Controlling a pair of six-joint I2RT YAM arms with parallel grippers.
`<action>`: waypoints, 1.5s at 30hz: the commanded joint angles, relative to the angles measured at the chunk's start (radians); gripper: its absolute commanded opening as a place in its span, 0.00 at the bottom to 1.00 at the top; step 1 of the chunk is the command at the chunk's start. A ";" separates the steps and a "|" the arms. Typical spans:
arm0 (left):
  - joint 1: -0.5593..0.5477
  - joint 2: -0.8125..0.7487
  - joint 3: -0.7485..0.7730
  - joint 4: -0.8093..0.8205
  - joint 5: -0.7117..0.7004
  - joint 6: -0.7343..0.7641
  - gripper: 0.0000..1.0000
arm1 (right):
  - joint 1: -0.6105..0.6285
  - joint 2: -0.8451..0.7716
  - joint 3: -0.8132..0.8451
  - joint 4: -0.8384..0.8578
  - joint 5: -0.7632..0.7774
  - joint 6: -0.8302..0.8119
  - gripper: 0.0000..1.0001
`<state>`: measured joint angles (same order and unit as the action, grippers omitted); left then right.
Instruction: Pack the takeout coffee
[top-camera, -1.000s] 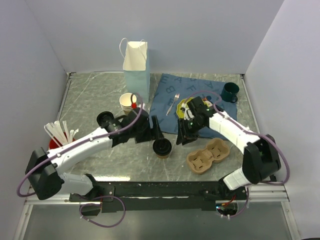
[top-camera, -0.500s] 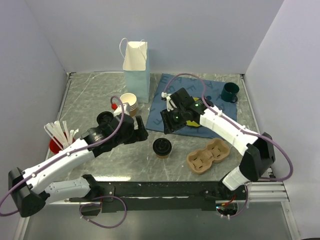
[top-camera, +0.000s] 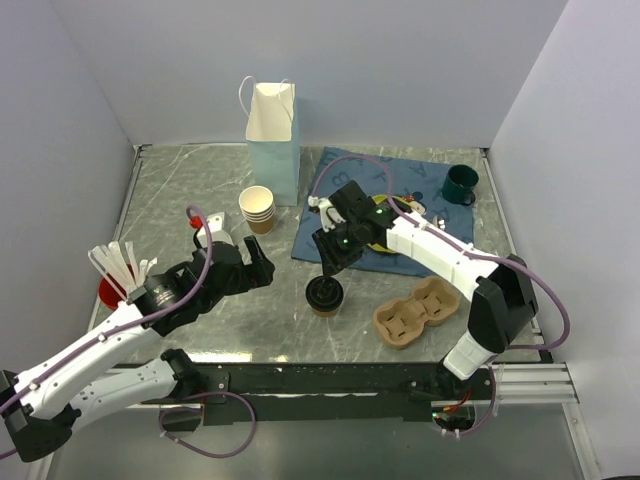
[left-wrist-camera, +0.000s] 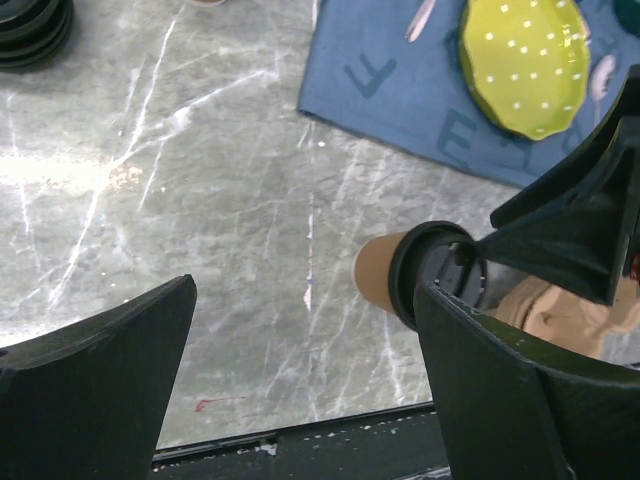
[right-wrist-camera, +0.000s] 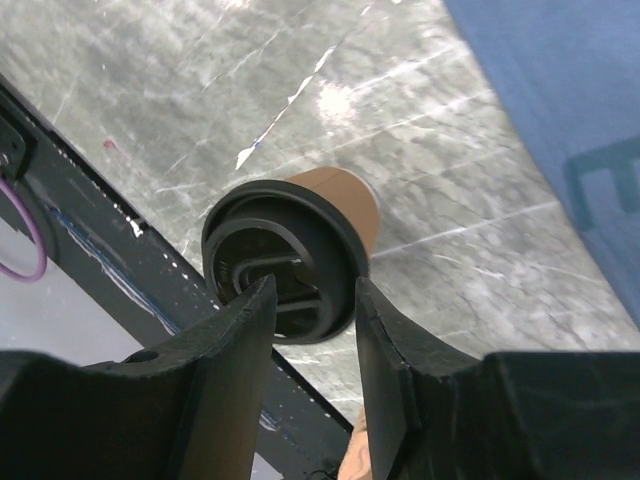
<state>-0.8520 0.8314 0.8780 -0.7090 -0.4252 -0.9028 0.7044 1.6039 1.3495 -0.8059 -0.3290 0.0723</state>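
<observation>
The takeout coffee (top-camera: 325, 296), a brown paper cup with a black lid, stands upright on the marble table near the front edge. My right gripper (top-camera: 329, 264) hangs directly over it, pointing down. In the right wrist view its two fingers (right-wrist-camera: 235, 340) stand partly apart in front of the lid (right-wrist-camera: 285, 250), and their gap is narrower than the lid. My left gripper (top-camera: 257, 268) is open wide to the cup's left and holds nothing. In the left wrist view the cup (left-wrist-camera: 385, 278) shows beside the right finger, apart from it.
A white paper bag (top-camera: 270, 125) stands at the back, with a stack of cream cups (top-camera: 257, 208) in front of it. A cardboard cup carrier (top-camera: 415, 312) lies right of the coffee. A blue cloth (top-camera: 335, 185), a yellow plate (left-wrist-camera: 525, 60), a green mug (top-camera: 460, 183) and a red holder of white sticks (top-camera: 115, 275) are also here.
My left arm has drawn back to the left, away from the cup, with its jaws opened wide. My right gripper has swung from the cloth side to above the cup's lid.
</observation>
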 joint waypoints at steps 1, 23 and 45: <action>0.002 0.009 -0.004 -0.006 -0.040 0.013 0.97 | 0.021 0.024 -0.016 0.027 0.004 -0.017 0.45; 0.002 0.049 0.010 0.032 -0.060 0.016 0.97 | 0.041 -0.061 -0.128 0.027 0.191 0.020 0.00; 0.002 0.095 0.044 0.066 -0.084 0.059 0.97 | -0.106 -0.207 -0.236 -0.038 0.426 0.228 0.06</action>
<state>-0.8520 0.9340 0.8730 -0.6556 -0.4690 -0.8753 0.6231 1.4113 1.1069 -0.8272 0.0441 0.2726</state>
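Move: The lidded coffee cup stands almost under the right hand, about 3 cm back and 1 cm left, its middle some 7 cm below. From that hand, the cup carrier lies about 20 cm right and 4 cm back, and the green plate some 18 cm ahead and 14 cm right, both roughly 11 cm below. From the left hand, the cup is about 15 cm right, 2 cm back and 13 cm below. Right hand sinks 3 cm, shuts at the lid, then drags the cup about 10 cm right towards the carrier. ##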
